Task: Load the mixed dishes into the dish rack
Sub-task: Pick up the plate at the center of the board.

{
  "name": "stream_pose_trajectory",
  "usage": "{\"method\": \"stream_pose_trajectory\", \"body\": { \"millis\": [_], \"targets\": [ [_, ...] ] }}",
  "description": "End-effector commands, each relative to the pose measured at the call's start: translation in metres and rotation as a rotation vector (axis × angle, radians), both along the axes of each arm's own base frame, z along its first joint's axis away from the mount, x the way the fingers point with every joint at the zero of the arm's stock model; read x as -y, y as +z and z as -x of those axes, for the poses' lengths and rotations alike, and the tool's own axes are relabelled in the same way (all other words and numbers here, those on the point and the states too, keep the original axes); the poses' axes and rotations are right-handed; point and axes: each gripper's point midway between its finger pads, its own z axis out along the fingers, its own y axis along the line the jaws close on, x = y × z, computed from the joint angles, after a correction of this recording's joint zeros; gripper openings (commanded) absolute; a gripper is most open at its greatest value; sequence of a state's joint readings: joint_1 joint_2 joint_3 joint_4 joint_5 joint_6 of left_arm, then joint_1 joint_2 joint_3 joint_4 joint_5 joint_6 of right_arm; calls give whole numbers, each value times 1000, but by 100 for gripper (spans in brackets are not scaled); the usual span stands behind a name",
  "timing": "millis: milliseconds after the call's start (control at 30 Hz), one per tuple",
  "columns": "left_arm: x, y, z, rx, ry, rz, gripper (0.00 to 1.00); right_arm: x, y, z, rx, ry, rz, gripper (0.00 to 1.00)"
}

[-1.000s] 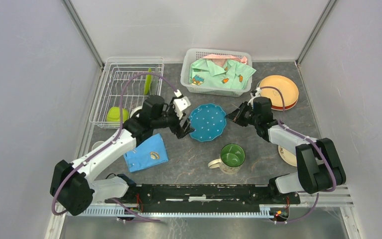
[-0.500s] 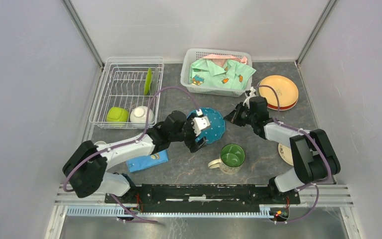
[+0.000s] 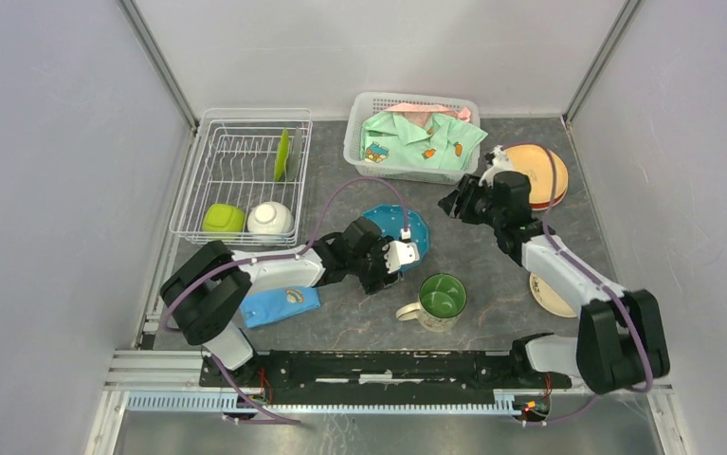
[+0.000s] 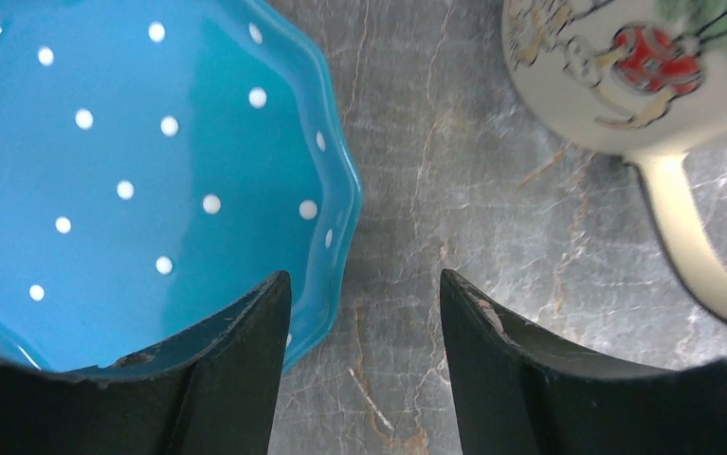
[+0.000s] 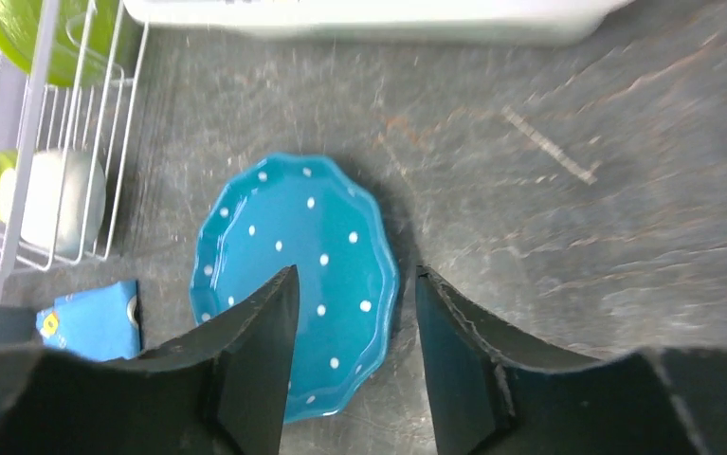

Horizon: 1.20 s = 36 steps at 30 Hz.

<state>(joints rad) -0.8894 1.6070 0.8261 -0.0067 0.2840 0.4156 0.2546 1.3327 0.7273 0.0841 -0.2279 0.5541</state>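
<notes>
The blue dotted scalloped plate (image 3: 392, 221) (image 4: 132, 180) (image 5: 293, 275) lies flat mid-table. My left gripper (image 3: 407, 254) (image 4: 364, 284) is open low at its near right rim: one finger sits over the plate, the other over bare table, and the rim lies between them untouched. My right gripper (image 3: 454, 201) (image 5: 354, 275) hangs open and empty above the table to the plate's right. The white wire dish rack (image 3: 241, 175) (image 5: 46, 142) holds an upright lime-green plate (image 3: 283, 154), a green cup (image 3: 223, 219) and a white bowl (image 3: 270, 218). The green-lined mug (image 3: 440, 299) (image 4: 644, 66) stands close by.
A white basket (image 3: 414, 133) of green clothing stands at the back. The orange plate (image 3: 539, 180) on a red one sits back right, partly behind my right arm. A cream plate (image 3: 551, 296) lies at the right. The folded blue cloth (image 3: 279, 305) (image 5: 94, 318) lies under my left arm.
My left gripper has swung right to the blue plate's near right rim and narrowed somewhat. The right gripper has opened and drawn back from the plate's right edge toward the orange plate.
</notes>
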Motion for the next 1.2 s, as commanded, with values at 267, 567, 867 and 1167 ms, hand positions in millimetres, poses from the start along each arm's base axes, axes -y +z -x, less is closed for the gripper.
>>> {"method": "stream_pose_trajectory", "body": {
  "millis": [267,567,867,1167],
  "targets": [
    [-1,-11,-24,149,-14,-95,58,52,76,20,254,-176,72,88],
    [8,-23,-16,142,-64,-110,47,72,105,41,317,-256,83,98],
    [11,-6,-25,145,41,-63,6,77,120,54,371,-284,55,98],
    [23,47,-45,91,288,129,2,75,86,62,317,-268,54,98]
  ]
}}
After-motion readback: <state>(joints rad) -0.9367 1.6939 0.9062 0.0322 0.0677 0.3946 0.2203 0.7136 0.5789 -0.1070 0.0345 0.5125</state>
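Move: From the left hand, the blue plate's middle lies about 9 cm ahead, 4 cm right and 3 cm lower, its near rim almost at the open fingers. The green-lined mug stands some 8 cm back and 10 cm right of this hand, level in height; the blue cloth is roughly 23 cm left, 4 cm back and 3 cm lower. From the right hand the plate is about 10 cm left, 2 cm back and 11 cm down. Down about 2 cm while easing forward onto the plate's near rim, the left hand shuts its half-open fingers and pinches the rim, then rises 2 cm, still going forward (3 cm in all) and starting to turn counter-clockwise. Meanwhile the empty right hand climbs about 12 cm, going right and back away from the plate, opens wide, then sinks 3 cm. ##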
